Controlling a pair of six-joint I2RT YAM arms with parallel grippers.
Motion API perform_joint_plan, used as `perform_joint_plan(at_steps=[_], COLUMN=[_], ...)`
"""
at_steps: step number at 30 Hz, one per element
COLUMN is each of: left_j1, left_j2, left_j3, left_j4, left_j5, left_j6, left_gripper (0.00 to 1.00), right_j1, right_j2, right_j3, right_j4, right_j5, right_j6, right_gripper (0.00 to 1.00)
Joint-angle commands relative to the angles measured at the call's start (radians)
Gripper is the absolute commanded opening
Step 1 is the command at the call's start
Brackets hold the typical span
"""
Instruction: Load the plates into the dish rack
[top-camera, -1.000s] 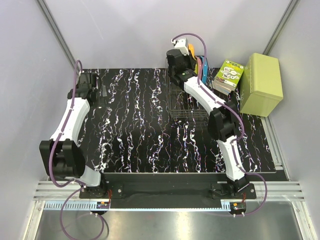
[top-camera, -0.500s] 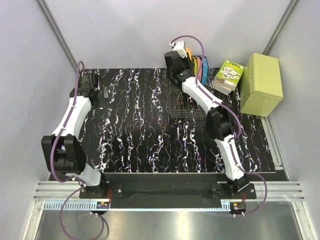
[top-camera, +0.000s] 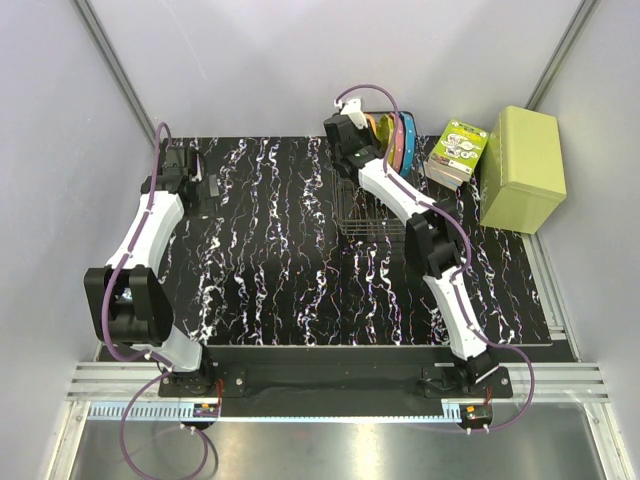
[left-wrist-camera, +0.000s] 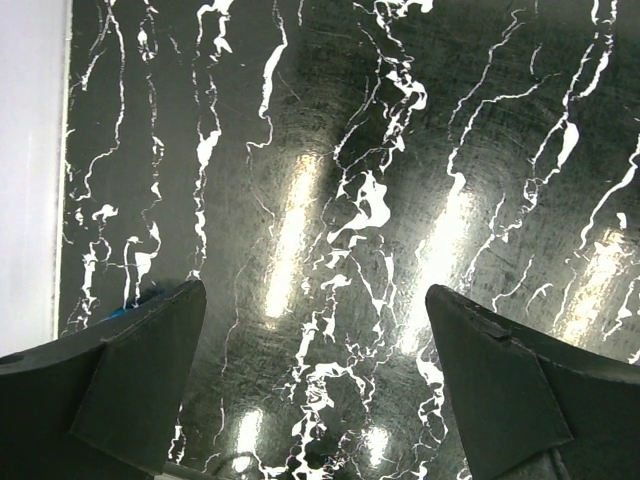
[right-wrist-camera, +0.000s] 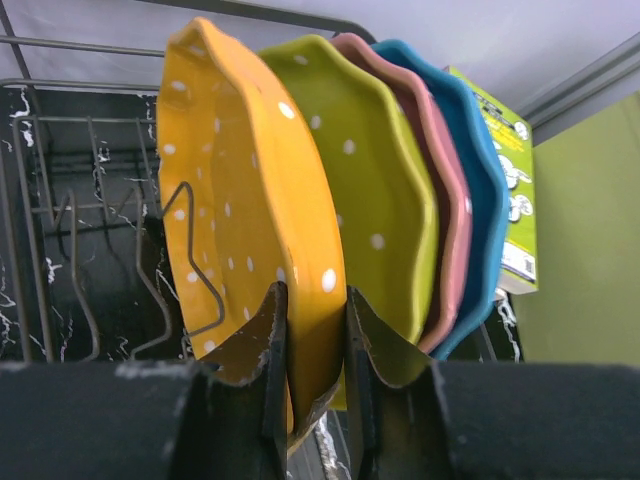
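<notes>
The plates stand on edge in a row at the far end of the dish rack (right-wrist-camera: 60, 210), a black wire basket (top-camera: 372, 212). Left to right in the right wrist view they are orange (right-wrist-camera: 235, 190), yellow-green (right-wrist-camera: 375, 180), pink (right-wrist-camera: 445, 200) and blue (right-wrist-camera: 482, 200). My right gripper (right-wrist-camera: 310, 300) is shut on the orange plate's lower rim, one finger on each face. A wire divider (right-wrist-camera: 190, 250) crosses the orange plate's left face. From above, the right gripper (top-camera: 352, 128) sits just left of the plates (top-camera: 395, 135). My left gripper (left-wrist-camera: 313, 290) hangs open over bare table at the far left (top-camera: 205, 185).
A light green box (top-camera: 522, 168) stands at the far right, with a printed carton (top-camera: 457, 152) between it and the rack. The carton also shows behind the blue plate (right-wrist-camera: 510, 190). Grey walls close in on the left, back and right.
My right gripper has moved down with the orange plate, and more of the plates' rims show beside it. The left arm has barely moved.
</notes>
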Motion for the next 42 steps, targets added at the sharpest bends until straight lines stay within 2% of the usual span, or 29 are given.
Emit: perform_joint_plan(at_steps=[1,3,4,6,7,10,14,17,21,24,26,30,37,42], left_j1=[0.000,-0.001,-0.001,-0.001,0.000,0.000,0.000,-0.001,-0.023,-0.038,-0.043,-0.058,-0.087,-0.129], left_j2=[-0.009,-0.013,-0.020,-0.026,-0.032,-0.040,-0.041,-0.049,-0.088,-0.130,-0.168,-0.240,-0.248,-0.245], left_j3=[0.046,0.045,0.043,0.042,0.040,0.046,0.062,0.054,0.042,0.028,0.019,-0.004,0.057,0.123], left_j4=[0.014,0.015,0.015,0.017,0.017,0.017,0.014,0.001,-0.006,0.021,0.066,0.161,0.198,0.202], left_j5=[0.033,0.035,0.035,0.036,0.036,0.010,0.002,0.024,0.174,0.281,0.347,0.346,0.387,0.355], left_j6=[-0.014,-0.011,-0.009,-0.003,0.002,0.020,0.051,0.071,0.108,0.132,0.135,0.135,0.158,0.172], left_gripper=[0.99,0.99,0.99,0.99,0.99,0.99,0.99,0.99,0.99,0.99,0.99,0.99,0.99,0.99], right_j1=[-0.002,-0.002,-0.002,-0.002,-0.002,0.004,0.010,0.011,0.025,0.025,0.025,0.025,0.019,-0.014], right_j2=[-0.029,-0.033,-0.042,-0.054,-0.077,-0.137,-0.221,-0.299,-0.498,-0.645,-0.736,-0.830,-1.062,-1.201], right_j3=[0.077,0.072,0.069,0.056,0.046,-0.010,-0.111,-0.193,-0.380,-0.515,-0.607,-0.713,-0.943,-1.089], right_j4=[0.070,0.072,0.070,0.072,0.069,0.067,0.069,0.069,0.049,-0.074,-0.083,-0.108,-0.075,-0.020], right_j5=[0.062,0.067,0.065,0.062,0.057,0.056,0.056,0.039,-0.073,-0.309,-0.299,-0.231,-0.236,-0.210], right_j6=[-0.007,-0.011,-0.020,-0.026,-0.037,-0.060,-0.076,-0.091,-0.073,-0.011,0.061,0.095,0.038,-0.019], right_gripper=[0.13,0.20,0.30,0.41,0.56,0.84,1.00,1.00,1.00,1.00,1.00,1.00,1.00,1.00])
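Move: The orange plate, already upright in the rack and still pinched at its near rim by the right hand, has its middle about 4 cm ahead of that hand, level left to right, and 4 cm below. Beside it stand the green plate, ahead 4 and right 3 cm, the pink plate, ahead 4 and right 5, and the blue plate, ahead 4 and right 7, all 4 cm below. From the empty left hand, the orange plate lies roughly 23 cm ahead and 36 right, 2 below. The orange plate is let go: the right fingers spread wide around its near rim, then that hand comes free, backing away over 20 cm while rising about 10 and drifting right over the rack's right side, with a slight counter-clockwise turn. The left hand, empty and open, first waits, then rises and swings right, turning clockwise and tipping its fingers up towards forward. ##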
